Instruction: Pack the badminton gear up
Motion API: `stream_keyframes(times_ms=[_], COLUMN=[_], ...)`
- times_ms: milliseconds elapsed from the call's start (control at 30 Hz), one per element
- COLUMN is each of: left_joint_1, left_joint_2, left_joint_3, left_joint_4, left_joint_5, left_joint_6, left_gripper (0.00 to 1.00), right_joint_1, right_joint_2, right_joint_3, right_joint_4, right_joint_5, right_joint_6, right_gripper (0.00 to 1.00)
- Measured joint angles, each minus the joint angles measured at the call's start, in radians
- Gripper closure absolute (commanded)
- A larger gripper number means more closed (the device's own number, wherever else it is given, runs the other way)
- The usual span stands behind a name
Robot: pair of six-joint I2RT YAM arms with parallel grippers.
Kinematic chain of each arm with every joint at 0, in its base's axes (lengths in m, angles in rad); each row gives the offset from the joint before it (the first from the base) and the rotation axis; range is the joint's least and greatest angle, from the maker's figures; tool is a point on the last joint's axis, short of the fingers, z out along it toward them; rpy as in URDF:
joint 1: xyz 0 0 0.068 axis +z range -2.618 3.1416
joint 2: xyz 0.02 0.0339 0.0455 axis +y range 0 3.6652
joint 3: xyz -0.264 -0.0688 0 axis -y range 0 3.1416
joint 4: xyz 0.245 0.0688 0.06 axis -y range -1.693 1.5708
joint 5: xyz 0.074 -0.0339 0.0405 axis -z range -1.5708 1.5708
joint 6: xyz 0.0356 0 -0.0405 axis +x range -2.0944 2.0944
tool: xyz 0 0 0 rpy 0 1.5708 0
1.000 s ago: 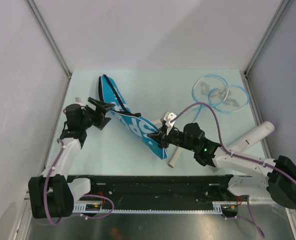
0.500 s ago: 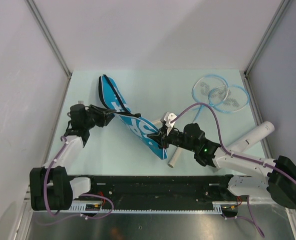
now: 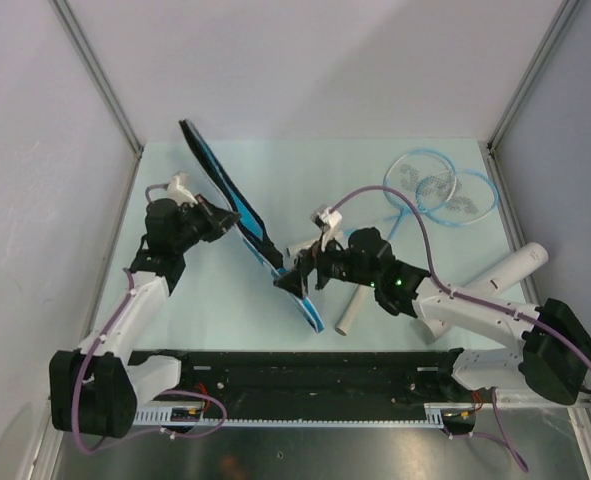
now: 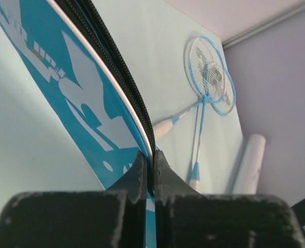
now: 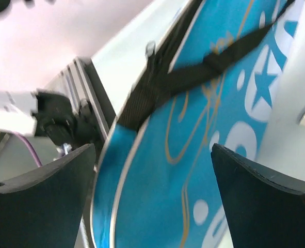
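Note:
The blue racket cover [image 3: 237, 215] stands up on its edge, slanting from the back left toward the front middle. My left gripper [image 3: 227, 216] is shut on its black zipper edge; in the left wrist view its jaws [image 4: 149, 155] pinch that rim of the cover [image 4: 64, 88]. My right gripper [image 3: 293, 276] is open at the cover's lower end. In the right wrist view its fingers [image 5: 152, 150] stand wide apart in front of the cover's blue face [image 5: 193, 170] and black strap [image 5: 193, 72]. Two light-blue rackets [image 3: 440, 188] lie at the back right.
A long white tube [image 3: 505, 268] lies at the right edge, also seen in the left wrist view [image 4: 250, 160]. A white racket handle end [image 3: 347, 318] pokes out under the right arm. Metal posts and walls close in the table on both sides.
The left gripper closed on the cover's edge and raised it from flat to standing on edge. The right gripper opened, letting go of the cover.

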Motion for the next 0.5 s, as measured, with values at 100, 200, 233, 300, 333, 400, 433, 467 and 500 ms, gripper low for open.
stream_keyframes(times_ms=[100, 200, 233, 300, 333, 400, 433, 467, 500], left_joint_1=[-0.051, -0.079, -0.083, -0.089, -0.094, -0.106, -0.113, -0.119, -0.127], left_joint_2=[-0.037, -0.063, -0.071, -0.079, -0.084, -0.094, -0.1, -0.105, -0.114], left_joint_3=[0.0, 0.0, 0.0, 0.0, 0.0, 0.0, 0.0, 0.0, 0.0], left_joint_4=[0.002, 0.001, -0.001, -0.005, -0.01, -0.013, -0.014, -0.016, -0.02], left_joint_5=[0.0, 0.001, 0.001, 0.001, -0.002, -0.008, -0.012, -0.018, -0.029], left_joint_6=[0.111, 0.191, 0.215, 0.233, 0.247, 0.263, 0.27, 0.273, 0.275], left_gripper=[1.0, 1.0, 1.0, 1.0, 1.0, 1.0, 1.0, 1.0, 0.99], right_joint_1=[-0.006, -0.014, -0.02, -0.029, -0.032, -0.036, -0.037, -0.034, -0.027], right_joint_2=[0.036, 0.079, 0.092, 0.138, 0.171, 0.235, 0.266, 0.287, 0.314], right_joint_3=[0.114, 0.225, 0.251, 0.327, 0.371, 0.443, 0.471, 0.489, 0.513], right_joint_4=[-0.051, -0.07, -0.075, -0.1, -0.115, -0.141, -0.157, -0.169, -0.203], right_joint_5=[0.03, 0.066, 0.077, 0.107, 0.117, 0.129, 0.138, 0.147, 0.163], right_joint_6=[0.078, 0.124, 0.131, 0.139, 0.14, 0.14, 0.138, 0.138, 0.136], right_gripper=[0.01, 0.16, 0.21, 0.37, 0.41, 0.44, 0.44, 0.43, 0.42])
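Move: The bag's zipper edge is pinched in the left fingers. From the open right hand, that gripped spot is about 14 cm ahead and 11 cm to the left, roughly level in height. Below on the table, about 19 cm under the right hand, the nearer racket handle lies some 14 cm ahead and 5 cm to the right, and the second racket handle about 1 cm ahead and 15 cm to the right. Keeping its pinch on the zipper edge, the left hand eases back, right and up, under 5 cm in all, tilting its fingers up and turning slightly clockwise. The free right hand swings forward, up and left about 12 cm along the bag towards that pinch, arcing over and dipping about 2 cm at the end while its fingers close from wide open to roughly half; whether they touch the bag can't be told. ##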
